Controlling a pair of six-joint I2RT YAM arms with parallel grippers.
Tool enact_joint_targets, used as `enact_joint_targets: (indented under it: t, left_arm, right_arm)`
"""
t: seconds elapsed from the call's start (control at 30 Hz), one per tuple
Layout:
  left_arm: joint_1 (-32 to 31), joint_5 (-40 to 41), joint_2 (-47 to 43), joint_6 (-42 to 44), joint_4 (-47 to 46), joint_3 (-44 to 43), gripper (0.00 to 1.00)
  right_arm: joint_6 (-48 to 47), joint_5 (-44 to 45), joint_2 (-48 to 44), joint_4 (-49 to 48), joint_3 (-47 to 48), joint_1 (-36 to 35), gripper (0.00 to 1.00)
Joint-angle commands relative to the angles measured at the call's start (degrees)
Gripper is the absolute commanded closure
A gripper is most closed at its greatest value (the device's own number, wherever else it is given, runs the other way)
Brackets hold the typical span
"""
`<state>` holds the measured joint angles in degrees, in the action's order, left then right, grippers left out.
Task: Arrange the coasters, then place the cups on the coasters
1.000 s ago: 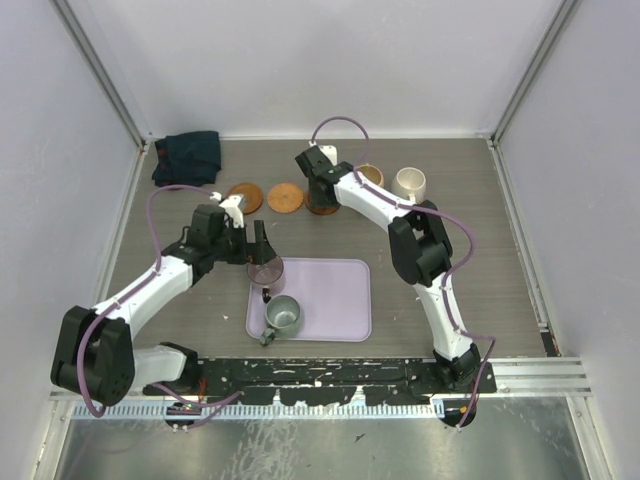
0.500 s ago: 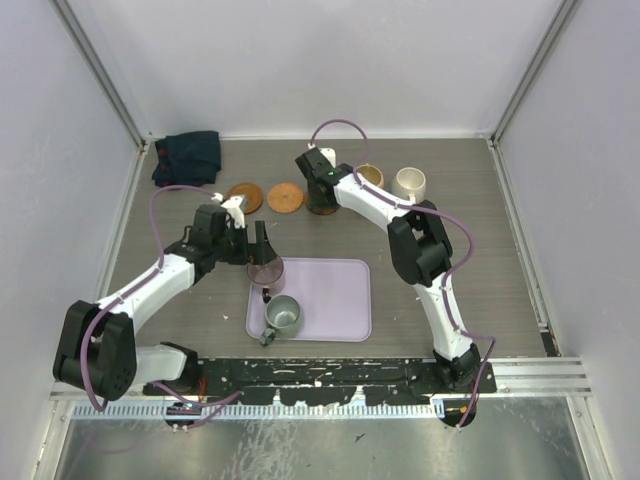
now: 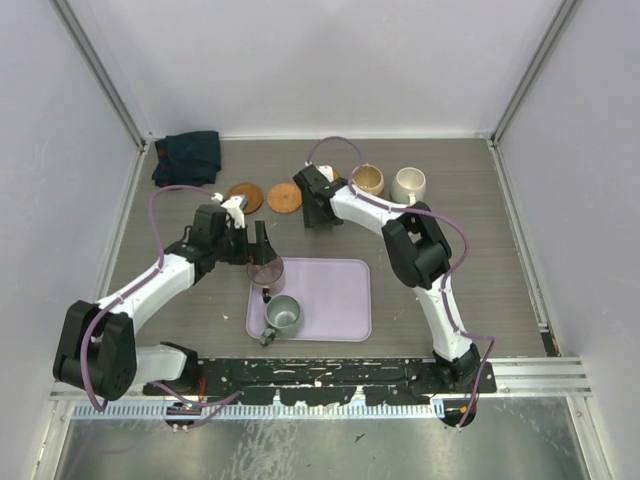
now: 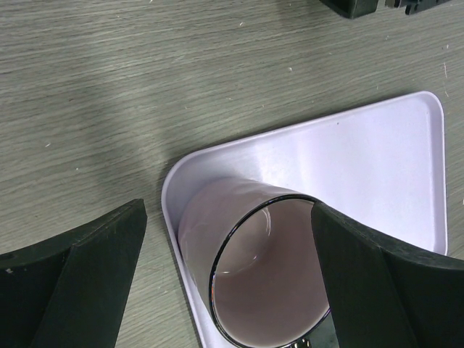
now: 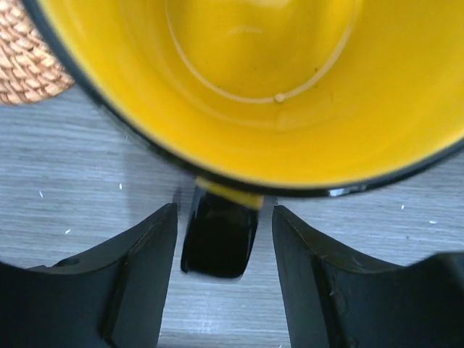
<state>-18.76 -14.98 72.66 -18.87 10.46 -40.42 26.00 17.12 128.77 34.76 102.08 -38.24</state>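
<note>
A yellow-lined cup fills the right wrist view, its black handle between the fingers of my right gripper, which is open with a gap on each side. In the top view this gripper covers the cup, and what lies beneath the cup is hidden. A woven coaster lies beside it. Two coasters sit left of it. My left gripper is open around the mauve cup on the tray's corner. The grey-green cup stands on the tray. Tan and cream cups stand at the back.
The lavender tray lies at the centre front. A dark blue cloth is bunched in the back left corner. Grey walls with metal posts close in the table on three sides.
My right gripper's fingers have spread apart from the yellow cup's handle, and the wrist has shifted slightly. The left arm and the mauve cup have not moved.
</note>
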Motion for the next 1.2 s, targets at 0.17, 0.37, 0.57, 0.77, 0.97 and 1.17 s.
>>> enact_joint_targets:
  t: [0.17, 0.37, 0.57, 0.77, 0.97, 1.17]
  left_arm:
    - [-0.29, 0.27, -5.92, 0.13, 0.16, -2.38, 0.02]
    - [-1.09, 3.65, -13.27, 0.77, 6.17, -1.47, 0.02]
    - [-5.99, 8.82, -19.80, -2.05, 12.56, 0.71, 0.02]
    - [-11.98, 14.56, -21.10, -4.15, 14.41, 2.42, 0.02]
    - [-15.93, 16.00, -20.37, -4.07, 13.32, 3.77, 0.02]
    - [-18.38, 19.41, -18.66, -4.96, 12.26, 4.80, 0.02]
  right_arm:
    - [-0.34, 2.45, -12.75, -3.77, -6.01, -2.58, 0.39]
    - [0.07, 3.56, -22.16, -6.25, -15.40, -3.22, 0.38]
    - [0.76, 3.96, -30.96, -9.41, -24.69, -3.33, 0.38]
    - [1.07, 3.05, -38.94, -14.81, -32.67, -3.50, 0.39]
    - [0.82, 3.20, -44.77, -19.57, -40.57, -3.92, 0.40]
    - [0.61, 3.62, -46.87, -20.47, -43.61, -4.29, 0.41]
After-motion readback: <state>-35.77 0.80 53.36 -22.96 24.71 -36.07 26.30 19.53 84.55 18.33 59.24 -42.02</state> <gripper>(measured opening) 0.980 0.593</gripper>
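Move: The yellow cup already stands on its coaster, its middle about 6 cm ahead of the right hand, with the open fingers either side of its handle. The woven coaster lies 3 cm ahead and 8 cm left, the beige cup 6 cm ahead and 10 cm right; the tray's middle is some 21 cm back and 2 cm left. From the left hand, the mauve cup is about 3 cm back, 2 cm right and 6 cm below, the green cup 12 cm back, 6 cm right. The yellow cup's handle is left standing as the right hand, fingers already open, draws back about 10 cm, rises as much and drifts right, tipping its fingertips up some 15 degrees. Meanwhile the wide-open left hand arcs up and back over the mauve cup, then sinks again, ending about 8 cm farther back and slightly higher. ##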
